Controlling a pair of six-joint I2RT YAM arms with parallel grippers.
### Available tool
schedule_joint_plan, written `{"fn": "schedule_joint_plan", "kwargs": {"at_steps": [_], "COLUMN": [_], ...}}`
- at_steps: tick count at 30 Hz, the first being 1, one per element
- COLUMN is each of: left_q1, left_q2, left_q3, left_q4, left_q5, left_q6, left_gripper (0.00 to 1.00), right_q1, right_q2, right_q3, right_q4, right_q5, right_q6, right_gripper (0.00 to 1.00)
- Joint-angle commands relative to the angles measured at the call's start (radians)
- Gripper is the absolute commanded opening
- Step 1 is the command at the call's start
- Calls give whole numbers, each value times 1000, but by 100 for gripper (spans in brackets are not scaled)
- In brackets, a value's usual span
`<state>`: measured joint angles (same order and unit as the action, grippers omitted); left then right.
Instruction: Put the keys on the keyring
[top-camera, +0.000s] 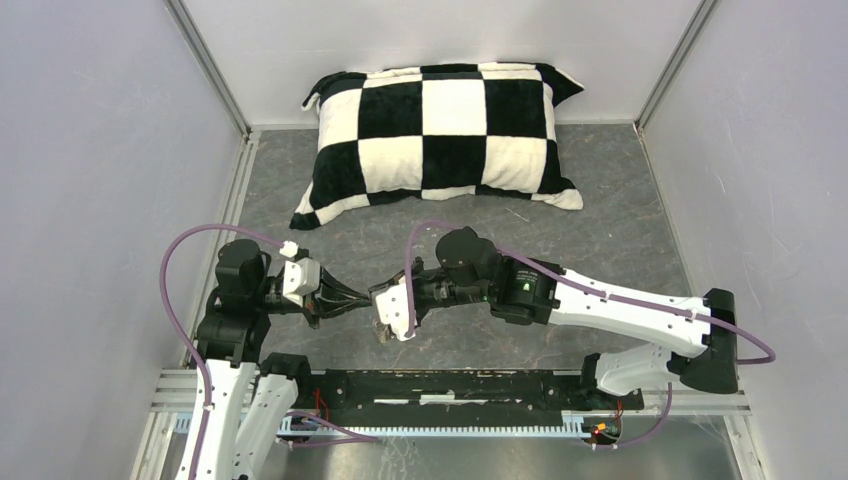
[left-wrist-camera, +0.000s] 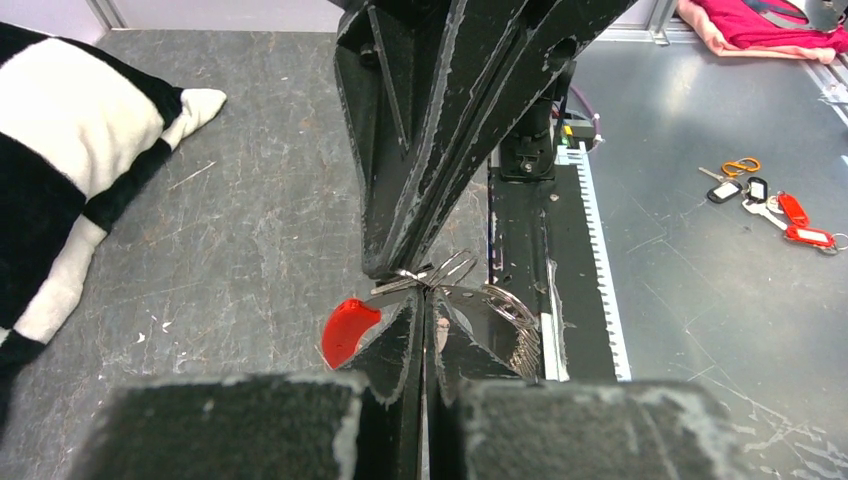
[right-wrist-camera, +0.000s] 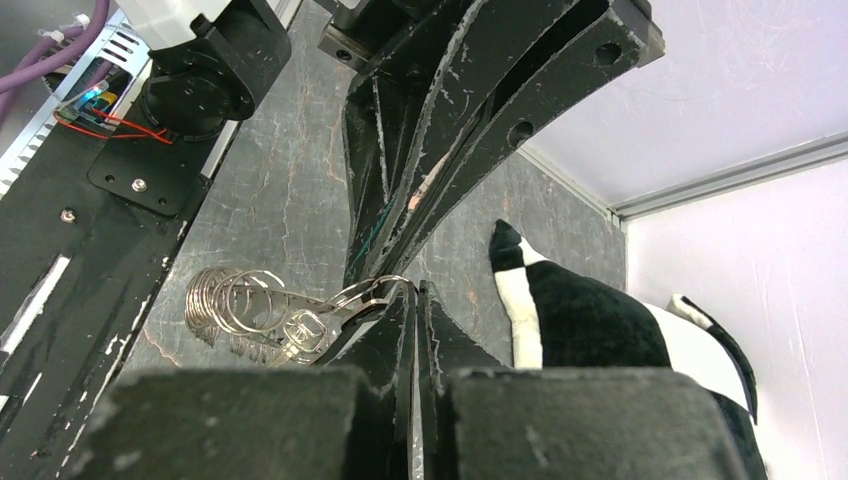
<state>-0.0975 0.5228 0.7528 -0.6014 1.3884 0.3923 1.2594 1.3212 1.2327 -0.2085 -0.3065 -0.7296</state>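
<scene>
My two grippers meet tip to tip above the grey table, the left gripper (top-camera: 365, 300) coming from the left and the right gripper (top-camera: 386, 306) from the right. The right is shut on the keyring (left-wrist-camera: 505, 315), a silvery wire coil, and the left on a red-headed key (left-wrist-camera: 348, 330). In the right wrist view the coil (right-wrist-camera: 235, 305) hangs left of my shut fingertips (right-wrist-camera: 405, 300), with a flat silvery piece (right-wrist-camera: 300, 328) beside it. Two black key tags lie in a loose bunch on the metal sheet, far from both grippers.
A black-and-white checked pillow (top-camera: 450, 130) lies at the back of the table. A black rail (top-camera: 450, 385) runs along the near edge. Red tags (left-wrist-camera: 805, 228) and an orange clip (left-wrist-camera: 740, 166) lie with the keys. Pale walls close in both sides.
</scene>
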Motion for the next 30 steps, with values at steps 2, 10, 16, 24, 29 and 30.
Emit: {"fn": "schedule_joint_plan", "kwargs": {"at_steps": [2,10,16,24,29,30], "left_q1": [-1,-1,-2,-1,-1,-1], "left_q2": [-6,-12,-12,-17,-20,-21], "left_q3": [29,30,29,29,30,29], "left_q4": [23,23,23,22,23,23], "left_q5": [42,42,37,38,40,39], "left_q6": [50,48,49,49,46,46], "left_gripper": [2,2,2,2,2,2], "right_q1": [6,6,6,2,-9,-12], "right_q2": [53,67,40,16,28,28], "right_q3": [72,86,72,80,125,131], "right_q4": [-25,-33,-36,-58,-126,-133], "right_q5": [34,8,-3,-34,-63,-70], "right_q6": [22,43,44,50,44,45], "right_gripper": [0,0,12,20,22,23]}}
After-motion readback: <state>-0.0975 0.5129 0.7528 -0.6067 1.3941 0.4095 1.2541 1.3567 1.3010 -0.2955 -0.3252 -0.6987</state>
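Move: My right hand still grips the far edge of the keyring at its fingertips. My left hand pinches the other side of the keyring, within a centimetre of its own tips. From my right hand, the metal keys lie about 4 cm back and 2 cm down, and the coil hangs some 6 cm back and 3 cm down. The red tag is roughly 2 cm ahead, 1 cm right and 3 cm down. I push my right fingertips nearly 1 cm, mostly left with a little down and forward, along the keyring that my left hand keeps pinching. Then I hold there and open my right fingers to about a fifth, letting go of the ring's edge, and ease them back and to the right by roughly half a centimetre each. My left hand stays in place. ##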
